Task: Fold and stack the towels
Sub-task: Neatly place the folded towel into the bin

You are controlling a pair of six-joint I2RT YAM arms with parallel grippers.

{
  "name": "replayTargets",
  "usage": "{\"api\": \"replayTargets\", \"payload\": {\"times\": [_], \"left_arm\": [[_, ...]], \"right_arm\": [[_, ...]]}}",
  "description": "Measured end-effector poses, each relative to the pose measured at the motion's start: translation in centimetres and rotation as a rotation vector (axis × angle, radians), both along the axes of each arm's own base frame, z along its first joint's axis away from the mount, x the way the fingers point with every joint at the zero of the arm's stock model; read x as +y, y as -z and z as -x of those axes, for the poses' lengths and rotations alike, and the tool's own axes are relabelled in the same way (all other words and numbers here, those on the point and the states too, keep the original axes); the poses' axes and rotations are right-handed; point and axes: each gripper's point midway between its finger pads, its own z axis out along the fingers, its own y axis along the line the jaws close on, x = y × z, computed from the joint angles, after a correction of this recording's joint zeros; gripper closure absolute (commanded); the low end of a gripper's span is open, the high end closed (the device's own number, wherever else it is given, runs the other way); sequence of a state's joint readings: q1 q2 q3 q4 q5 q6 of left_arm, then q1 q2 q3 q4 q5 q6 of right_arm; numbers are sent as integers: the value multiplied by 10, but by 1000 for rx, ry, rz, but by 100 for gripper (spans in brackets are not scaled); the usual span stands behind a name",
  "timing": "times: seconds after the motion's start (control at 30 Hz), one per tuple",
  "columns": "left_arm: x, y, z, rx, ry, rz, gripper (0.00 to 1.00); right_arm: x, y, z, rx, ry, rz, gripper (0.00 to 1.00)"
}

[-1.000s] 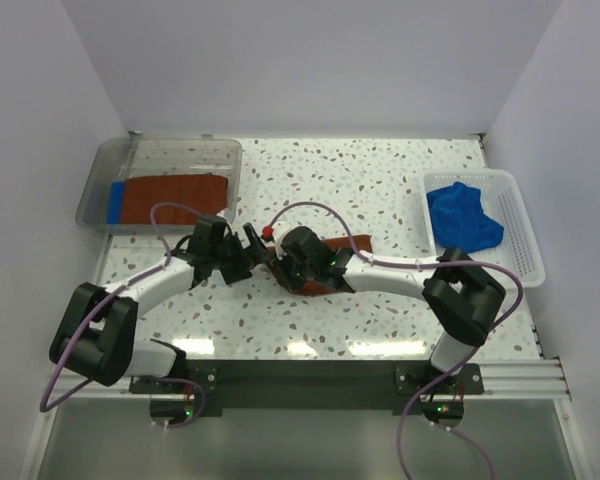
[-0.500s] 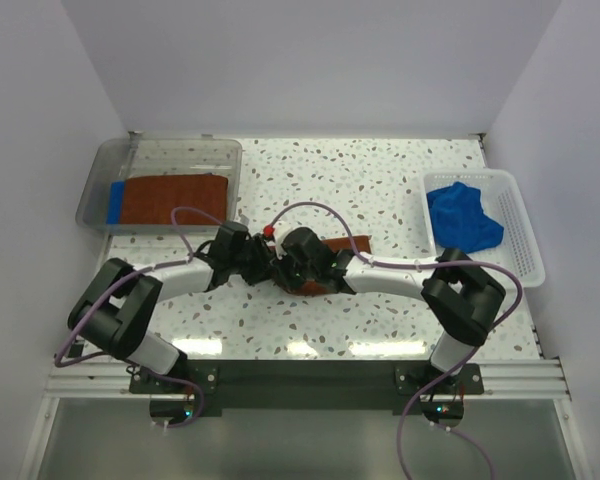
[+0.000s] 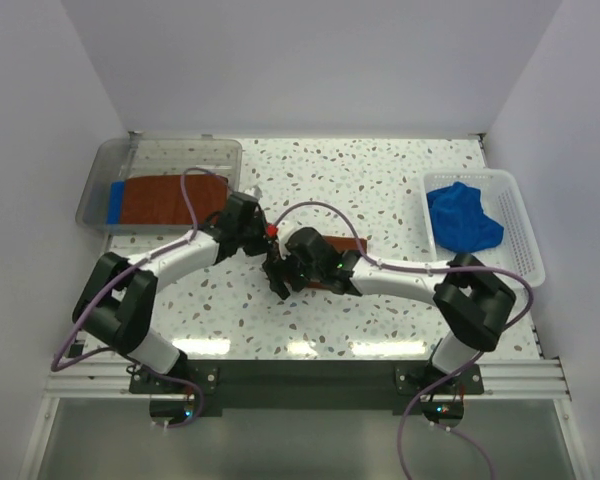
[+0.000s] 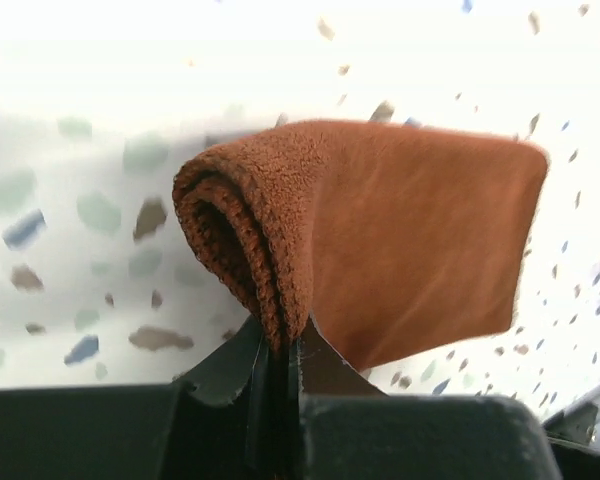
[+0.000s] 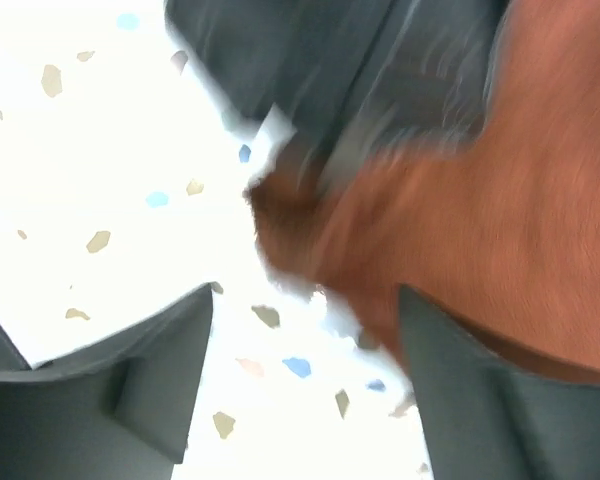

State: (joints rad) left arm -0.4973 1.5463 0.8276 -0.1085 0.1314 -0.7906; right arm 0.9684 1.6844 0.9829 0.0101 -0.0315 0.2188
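Observation:
A folded rust-brown towel (image 4: 400, 220) hangs rolled at its edge in front of my left gripper (image 4: 285, 345), which is shut on that edge. From above, this towel (image 3: 342, 246) lies mid-table, mostly under the right arm, with the left gripper (image 3: 263, 237) at its left end. My right gripper (image 5: 305, 370) is open, its fingers (image 5: 150, 380) apart over bare table, and the towel (image 5: 480, 220) sits just beyond them. In the top view the right gripper (image 3: 278, 285) points toward the near left. More towels lie folded in the tray: rust-brown (image 3: 170, 200) and blue (image 3: 115, 201).
The clear plastic tray (image 3: 160, 155) stands at the back left. A white mesh basket (image 3: 515, 235) at the right holds a crumpled blue towel (image 3: 463, 215). Purple cables loop over both arms. The speckled table ends at walls at the back and on both sides.
My left gripper moved right to the towel's left end and shut on it. The right gripper opened and let go of the towel.

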Motion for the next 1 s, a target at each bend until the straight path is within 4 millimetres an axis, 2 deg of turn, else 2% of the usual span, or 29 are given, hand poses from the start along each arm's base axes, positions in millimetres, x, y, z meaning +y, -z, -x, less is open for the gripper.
{"api": "replayTargets", "payload": {"times": [0.1,0.2,0.3,0.37,0.5,0.63,0.83,1.0], "left_arm": [[4,-31,-26,-67,15,-62,100],[20,-70,-62,-144,1,-122,100],[54,-101,-96,-195,-44,-198,100],[84,-113,-112,-203,-83,-262,100],[142,-121,-125,-158,-134,-418,100],[182,-122,-128,-95,-153,-540,100],[244,-123,-138,-30,-211,-700,100],[284,-116,-157,3,-262,-753,100]], "right_arm": [[-11,-14,3,-21,0,23,3],[-25,-34,6,-50,0,37,1],[-39,-56,13,-75,2,36,1],[-51,-69,17,-90,12,38,1],[-75,-80,27,-98,33,62,1],[-93,-76,33,-89,55,115,1],[-107,-68,34,-85,74,181,1],[-113,-58,35,-72,66,233,1]]}}
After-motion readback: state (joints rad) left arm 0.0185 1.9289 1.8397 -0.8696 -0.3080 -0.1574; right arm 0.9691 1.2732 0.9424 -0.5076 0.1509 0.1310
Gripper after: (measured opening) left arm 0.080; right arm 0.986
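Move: The left hand already pinches the folded brown towel by its left edge; the towel's middle lies about 13 cm to this hand's right and 2 cm back. The bin's middle lies about 29 cm to the left hand's left and 16 cm ahead; the towel stack in the bin is 25 cm left, 13 cm ahead, and about 4 cm lower. From the right hand, the bin is roughly 31 cm left and 22 cm ahead. Up and forward first, about 12 cm each, then sweeping left for a total of some 28 cm over the bin, the left arm carries the towel in its unchanged pinch, the hand's left side rolling up some 40 degrees. The right hand, already partly open, spreads its fingers fully and withdraws rightward, rising and then sinking partway. ##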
